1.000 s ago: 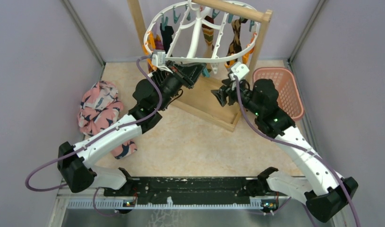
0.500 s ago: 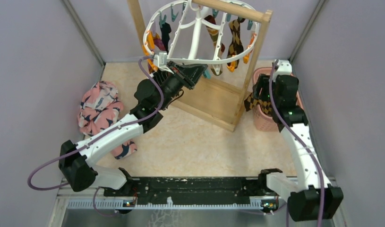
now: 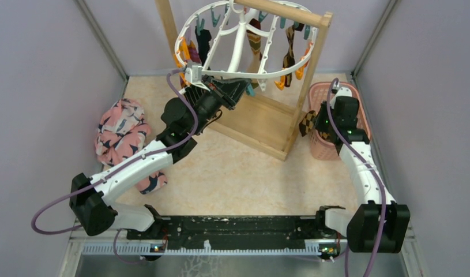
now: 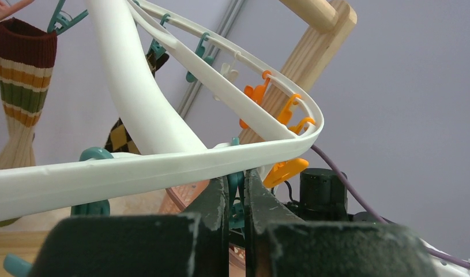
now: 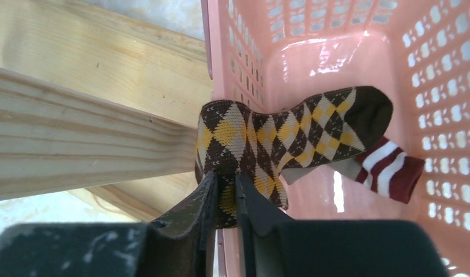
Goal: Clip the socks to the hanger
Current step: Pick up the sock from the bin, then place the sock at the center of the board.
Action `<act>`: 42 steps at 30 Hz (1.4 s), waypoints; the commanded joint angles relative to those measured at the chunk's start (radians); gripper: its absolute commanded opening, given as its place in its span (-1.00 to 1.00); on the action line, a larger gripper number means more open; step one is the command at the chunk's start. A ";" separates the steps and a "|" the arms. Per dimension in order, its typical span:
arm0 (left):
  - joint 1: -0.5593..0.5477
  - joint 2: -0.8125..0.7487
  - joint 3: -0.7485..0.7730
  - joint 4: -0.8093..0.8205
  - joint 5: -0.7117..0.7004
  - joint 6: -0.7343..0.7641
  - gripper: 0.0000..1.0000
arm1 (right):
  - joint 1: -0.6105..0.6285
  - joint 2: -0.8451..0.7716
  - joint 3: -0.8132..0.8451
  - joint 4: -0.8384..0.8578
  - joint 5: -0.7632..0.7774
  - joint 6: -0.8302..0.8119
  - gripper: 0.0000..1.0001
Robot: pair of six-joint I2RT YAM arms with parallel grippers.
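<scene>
The white oval hanger (image 3: 261,74) hangs from the wooden rack, with a black sock (image 3: 203,41), a striped sock (image 3: 254,34) and an argyle sock (image 3: 289,49) clipped to it. Just below its near rim, my left gripper (image 3: 243,88) is shut on a teal clip (image 4: 236,183); the hanger rim (image 4: 163,164) crosses right above the fingertips. At the pink basket's left rim, my right gripper (image 5: 225,183) is shut on the cuff of a brown-and-yellow argyle sock (image 5: 290,130) that drapes over the rim. A maroon-and-white striped sock (image 5: 388,167) lies under it inside the basket.
The wooden rack's base board (image 3: 261,124) and right post (image 3: 308,75) stand between the two arms. The pink lattice basket (image 3: 359,98) sits at the right wall. A bundled pink bird-print cloth (image 3: 121,131) lies at the left. Orange clips (image 4: 284,109) hang at the hanger's left and right ends.
My right arm swung from under the hanger over to the basket and its jaws closed on the argyle sock. The left arm kept its grip on the clip.
</scene>
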 commanded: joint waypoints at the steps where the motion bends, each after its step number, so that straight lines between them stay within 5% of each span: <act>1: -0.002 -0.020 -0.023 -0.006 0.036 0.006 -1.00 | 0.000 -0.004 -0.011 0.050 -0.019 0.006 -0.88; 2: -0.002 -0.020 -0.020 -0.005 0.036 0.005 -1.00 | 0.001 -0.005 -0.009 0.047 -0.013 0.007 -1.00; 14: -0.002 -0.012 -0.014 -0.007 0.071 0.000 -1.00 | 0.000 -0.205 0.025 0.033 -0.012 0.003 -1.00; 22: -0.002 -0.002 0.000 -0.001 0.094 -0.005 -1.00 | 0.016 -0.292 0.037 -0.048 -0.228 0.048 -1.00; 28: -0.002 0.004 0.000 -0.001 0.091 -0.006 -1.00 | 0.289 -0.312 -0.020 -0.076 -0.144 0.064 -1.00; 32: -0.002 0.007 -0.005 0.001 0.089 -0.011 -1.00 | 0.396 -0.261 -0.098 0.023 -0.127 0.111 -1.00; 42: -0.002 -0.003 -0.006 -0.026 0.075 0.003 -1.00 | 0.446 0.081 -0.227 0.372 -0.201 0.150 -1.00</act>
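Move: The argyle sock lies over the bin's left rim, its near part already between the right fingers; its middle is some 2 cm ahead, 2 cm right and 3 cm below the right hand. The bin's middle is roughly 8 cm right, level fore and aft, and 8 cm down; the stand's wooden post is about 6 cm left and 3 cm ahead. From the left hand the sock is some 27 cm right, 6 cm ahead and 27 cm lower. Shut the right fingers fully on the sock at the bin's rim, then lift straight up and back about 9 cm to draw it clear. Keeping the pinch, swing left about 16 cm past the near side of the post, turning the hand nearly 30 degrees counter-clockwise, and sink about 14 cm from the top of the arc, over the near edge of the stand's base. ##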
